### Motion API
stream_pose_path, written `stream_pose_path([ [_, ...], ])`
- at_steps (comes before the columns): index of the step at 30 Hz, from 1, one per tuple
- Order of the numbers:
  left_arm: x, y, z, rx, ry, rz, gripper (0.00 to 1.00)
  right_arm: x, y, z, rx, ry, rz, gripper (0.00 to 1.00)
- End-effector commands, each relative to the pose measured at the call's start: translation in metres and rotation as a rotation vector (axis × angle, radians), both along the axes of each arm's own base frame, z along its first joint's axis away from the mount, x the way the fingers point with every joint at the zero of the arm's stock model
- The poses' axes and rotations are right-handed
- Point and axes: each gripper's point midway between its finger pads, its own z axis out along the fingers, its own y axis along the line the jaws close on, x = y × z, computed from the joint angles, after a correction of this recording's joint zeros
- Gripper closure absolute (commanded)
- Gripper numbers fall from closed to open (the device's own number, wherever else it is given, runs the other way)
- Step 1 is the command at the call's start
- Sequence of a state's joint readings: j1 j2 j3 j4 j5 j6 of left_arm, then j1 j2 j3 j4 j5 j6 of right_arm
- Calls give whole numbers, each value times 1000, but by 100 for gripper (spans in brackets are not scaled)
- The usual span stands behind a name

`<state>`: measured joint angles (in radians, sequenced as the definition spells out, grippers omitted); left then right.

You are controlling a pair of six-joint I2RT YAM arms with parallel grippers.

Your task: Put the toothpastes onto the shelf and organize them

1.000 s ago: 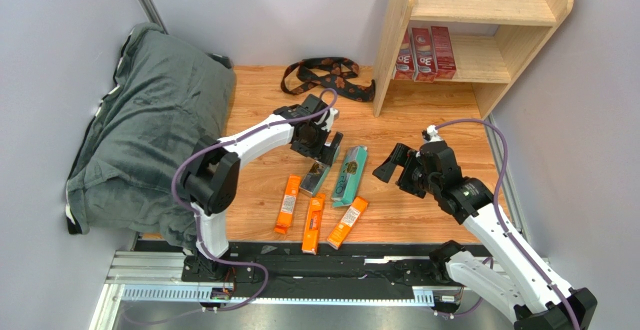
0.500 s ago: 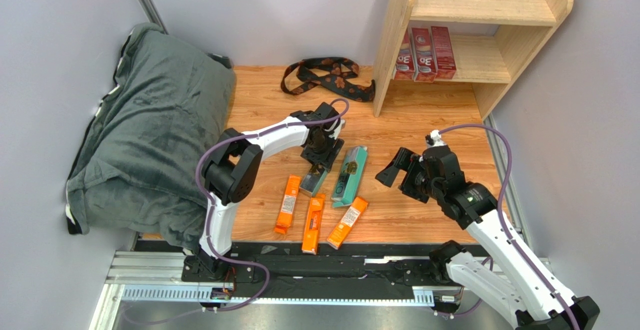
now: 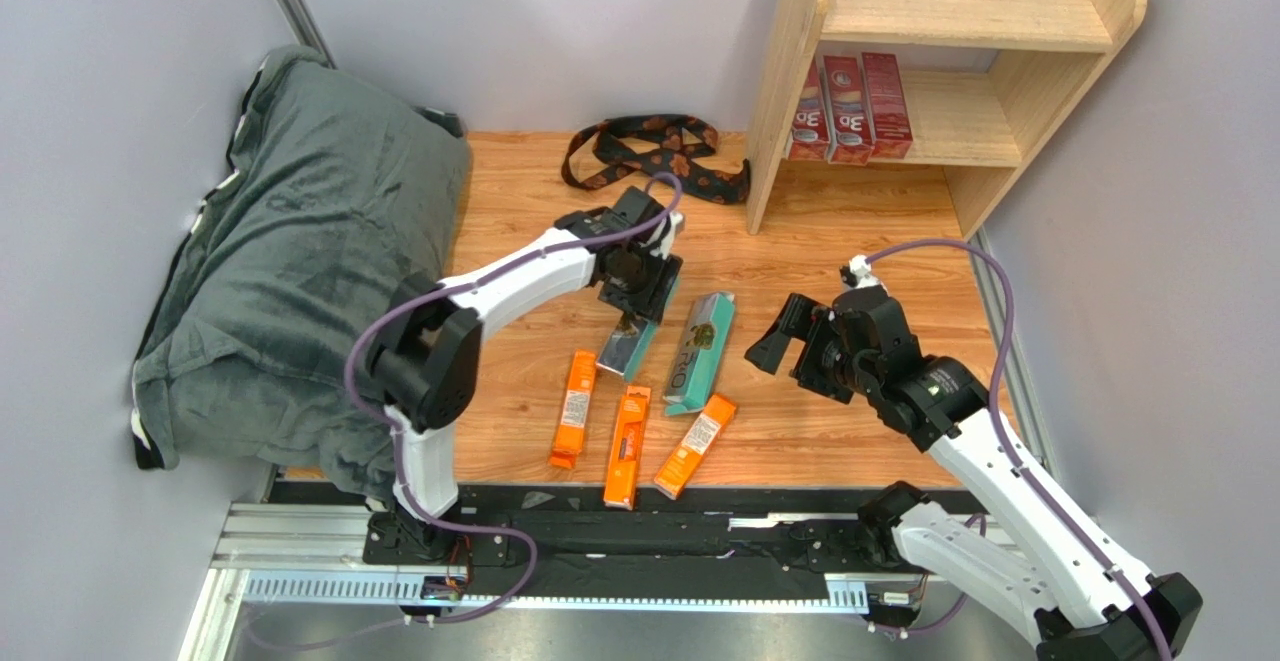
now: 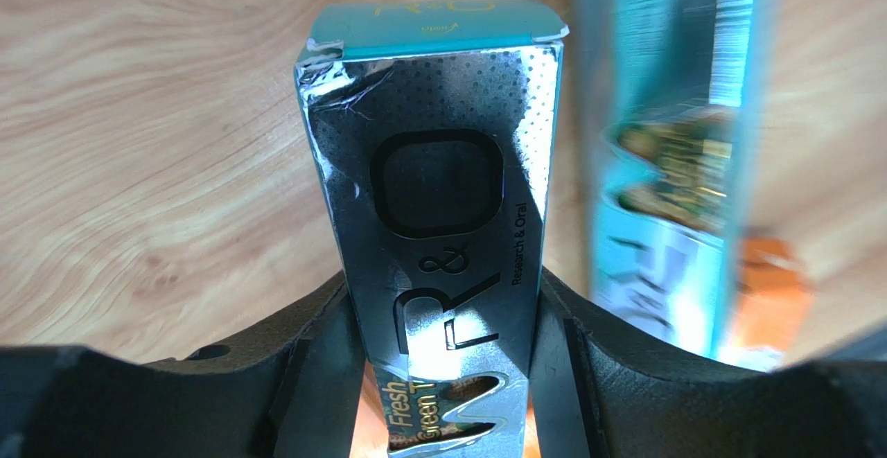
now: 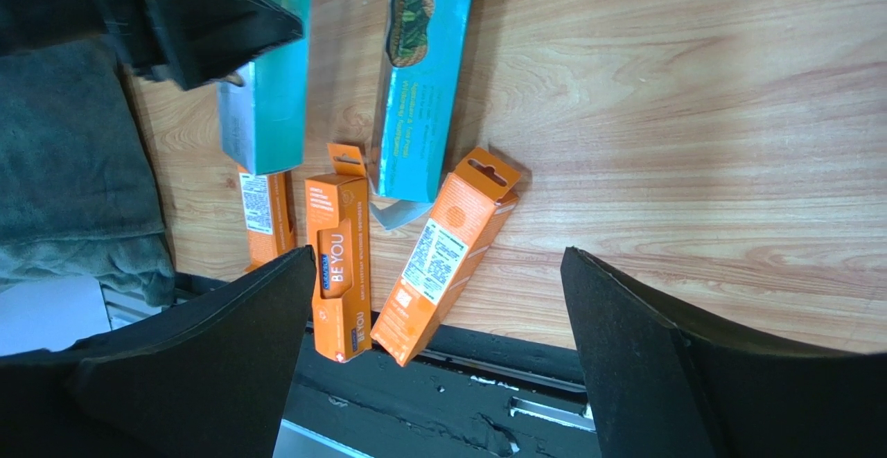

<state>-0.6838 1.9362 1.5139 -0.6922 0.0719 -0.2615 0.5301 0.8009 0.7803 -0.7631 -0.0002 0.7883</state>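
Note:
My left gripper [image 3: 633,306] [image 4: 448,375] is shut on the silver-white toothpaste box [image 3: 622,349] [image 4: 442,188], with a jaw pressed against each long side. The teal toothpaste box [image 3: 700,349] [image 4: 666,167] [image 5: 422,73] lies flat just to its right. Three orange toothpaste boxes [image 3: 574,409] [image 3: 627,445] [image 3: 694,445] lie nearer the table's front edge. Right of the teal box my right gripper [image 3: 781,339] [image 5: 435,266] hovers open and holds nothing. Three dark red boxes [image 3: 849,106] stand on the lower tier of the wooden shelf [image 3: 784,76].
A black-and-brown patterned strap [image 3: 654,151] lies near the shelf's left foot. A bulky grey cushion [image 3: 301,241] fills the left side. Grey walls close in at the left, back and right. A black rail [image 3: 751,519] runs along the near edge.
My left gripper came down over the silver-white box and closed on it, then drew back a little. The right arm barely shifted.

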Motion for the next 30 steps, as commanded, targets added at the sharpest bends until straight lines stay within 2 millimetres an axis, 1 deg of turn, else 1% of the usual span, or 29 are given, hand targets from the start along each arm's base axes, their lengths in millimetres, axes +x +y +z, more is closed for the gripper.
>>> stream_pose_path([
  [1, 2, -14, 107, -286, -128, 41, 40, 15, 6, 45, 9, -126, -15, 7],
  [2, 8, -12, 120, -335, -144, 59, 40, 14, 9, 48, 0, -140, -9, 7],
  [3, 3, -9, 135, -391, -153, 66, 40, 15, 12, 55, 4, -156, -9, 7],
  [4, -4, -13, 146, -466, -117, 71, 40, 16, 15, 58, 3, -167, -6, 7],
  [5, 3, -11, 159, -535, -135, 92, 40, 14, 21, 61, -5, -187, 7, 7],
  [6, -3, -7, 168, -585, -130, 103, 40, 16, 27, 69, 11, -214, 8, 7],
  [7, -11, -11, 180, -671, -77, 116, 40, 18, 28, 72, 1, -239, -2, 7],
  [8, -3, -9, 197, -747, -107, 127, 40, 11, 39, 76, 5, -260, 31, 7],
  [9, -10, -5, 200, -795, -91, 137, 40, 12, 45, 84, 17, -292, 31, 7],
  [10, -16, -6, 210, -870, -30, 169, 40, 15, 43, 90, -4, -330, -6, 7],
  [11, -10, -3, 223, -937, -59, 174, 40, 7, 55, 92, -8, -351, 33, 7],
  [12, -18, -2, 226, -981, -25, 178, 40, 6, 60, 102, -3, -385, 32, 7],
  [13, -17, 2, 231, -1018, -16, 197, 40, 10, 58, 108, -27, -428, -8, 7],
  [14, -16, 0, 248, -1102, -6, 214, 40, 1, 71, 109, -38, -448, 32, 7],
  [15, -22, 0, 246, -1133, 30, 217, 40, 0, 78, 116, -35, -479, 35, 7],
  [16, -22, 1, 249, -1165, 43, 227, 40, 2, 78, 124, -68, -524, 8, 7],
  [17, -22, 0, 255, -1225, 79, 254, 40, -6, 92, 124, -89, -544, 50, 7],
  [18, -24, 0, 258, -1253, 97, 250, 40, -8, 101, 131, -84, -574, 53, 7],
  [19, -25, -1, 262, -1280, 116, 251, 39, -13, 107, 139, -115, -622, 69, 7],
  [20, -24, -3, 264, -1309, 121, 236, 40, -13, 114, 143, -119, -641, 72, 7],
  [21, -27, -5, 267, -1330, 167, 231, 40, -12, 126, 140, -139, -652, 78, 7],
  [22, -28, -6, 273, -1349, 164, 206, 40, -11, 130, 146, -138, -658, 74, 7],
  [24, -30, -6, 273, -1363, 194, 211, 40, -8, 138, 140, -169, -653, 72, 7],
  [28, -34, -5, 280, -1388, 194, 202, 40, -5, 145, 139, -159, -672, 62, 9],
  [30, -36, -5, 279, -1393, 205, 199, 40, -3, 147, 140, -151, -686, 56, 11],
])
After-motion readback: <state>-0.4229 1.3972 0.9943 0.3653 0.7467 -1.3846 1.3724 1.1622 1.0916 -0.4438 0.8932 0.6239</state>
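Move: The green-and-silver toothpaste is already in the left fingers, just off the table; from the open right gripper it is about 18 cm left, 13 ahead and 9 lower. That right gripper lies some 18 cm right of the left hand, 13 back and 9 higher. The other green toothpaste lies 8 cm right of the left hand, 5 back and 5 below; the rightmost orange toothpaste is 8 cm right, 17 back, 6 below. The held green-and-silver toothpaste goes up about 25 cm in the left fingers, which keep their grip while the hand rolls some 75 degrees, so they swing from pointing down to pointing right. Meanwhile the right gripper, staying wide open, sweeps about 15 cm left and 11 up towards that box's near end, tipping up some 35 degrees and stopping short of it. ##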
